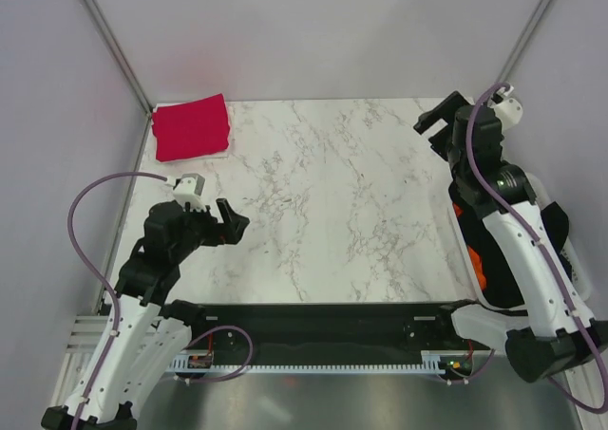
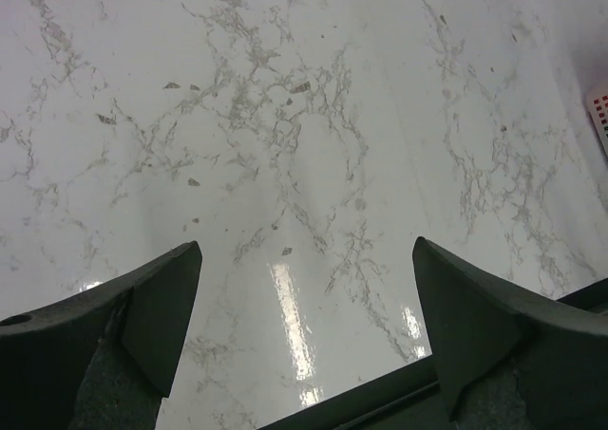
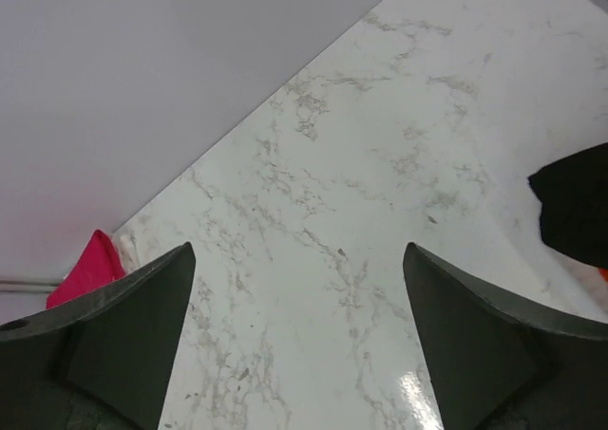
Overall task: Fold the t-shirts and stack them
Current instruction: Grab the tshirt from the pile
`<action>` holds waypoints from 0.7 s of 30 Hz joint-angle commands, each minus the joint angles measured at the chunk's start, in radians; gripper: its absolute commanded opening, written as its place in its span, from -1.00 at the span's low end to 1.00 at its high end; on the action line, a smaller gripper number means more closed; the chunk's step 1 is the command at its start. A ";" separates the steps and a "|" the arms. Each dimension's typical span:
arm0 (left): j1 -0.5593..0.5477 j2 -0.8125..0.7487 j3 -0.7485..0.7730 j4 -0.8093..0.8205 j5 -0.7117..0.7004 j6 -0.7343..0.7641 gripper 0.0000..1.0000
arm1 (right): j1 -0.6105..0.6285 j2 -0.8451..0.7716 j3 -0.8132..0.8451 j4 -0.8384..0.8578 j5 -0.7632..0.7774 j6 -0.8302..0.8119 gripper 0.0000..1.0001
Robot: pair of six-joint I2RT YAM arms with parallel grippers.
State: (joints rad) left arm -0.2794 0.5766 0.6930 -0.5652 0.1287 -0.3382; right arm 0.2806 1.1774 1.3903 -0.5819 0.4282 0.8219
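Observation:
A folded red t-shirt (image 1: 192,127) lies at the far left corner of the marble table (image 1: 332,202); a sliver of it shows in the right wrist view (image 3: 87,271). My left gripper (image 1: 231,221) is open and empty, held above the table's near left part, well short of the red shirt. My right gripper (image 1: 437,120) is open and empty, raised over the far right edge of the table. Orange cloth (image 1: 475,259) shows partly hidden behind the right arm, in a bin at the right. In both wrist views the jaws stand wide apart over bare marble.
A white bin (image 1: 568,250) stands off the table's right side under the right arm, holding orange and dark cloth. Metal frame posts and white walls close in the back and sides. A black rail (image 1: 323,316) runs along the near edge.

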 commanded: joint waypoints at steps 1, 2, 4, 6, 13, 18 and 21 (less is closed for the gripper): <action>-0.010 -0.035 0.027 0.025 -0.026 -0.042 0.99 | -0.011 -0.134 -0.056 -0.064 0.110 -0.127 0.96; -0.012 -0.035 0.019 0.025 -0.023 -0.042 0.99 | -0.011 -0.149 -0.092 -0.070 0.150 -0.147 0.96; -0.015 -0.021 0.019 0.025 0.017 -0.030 0.99 | -0.012 -0.162 -0.123 -0.090 0.245 -0.220 0.96; -0.015 -0.011 0.022 0.022 0.099 0.002 0.99 | -0.014 -0.136 -0.135 -0.142 0.299 -0.242 0.96; -0.043 0.008 0.014 0.022 0.146 0.008 0.99 | -0.219 0.028 -0.181 -0.233 0.236 -0.181 0.96; -0.060 0.023 0.016 0.022 0.153 0.002 0.99 | -0.276 0.091 -0.258 -0.222 0.211 -0.158 0.96; -0.061 0.037 0.016 0.022 0.169 0.001 0.99 | -0.340 0.119 -0.310 -0.178 0.189 -0.170 0.96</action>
State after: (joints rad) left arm -0.3344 0.6014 0.6930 -0.5667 0.2520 -0.3450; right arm -0.0238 1.2938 1.1057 -0.7906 0.6304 0.6502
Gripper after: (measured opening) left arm 0.993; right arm 0.982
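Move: The black t-shirt in the white basket lies some 14 cm back from the right hand, about 22 cm to its right and roughly 30 cm below. From that same hand, the orange t-shirt under its inner edge is about 18 cm back and 18 cm right, and the second black cloth, by the basket's outer side, about 10 cm back and 36 cm right. From the left hand the black t-shirt is roughly 66 cm right, about level with it fore and aft, and some 15 cm lower. No contact yet to be seen: the right hand heads for the black t-shirt in the basket, fingers staying wide open. It swings back and to the right first, then plunges while still going right, some 18 cm down and 15 cm right in all, tipping nearly 40 degrees downward and turning clockwise. The empty left hand drifts about 3 cm to the right. ##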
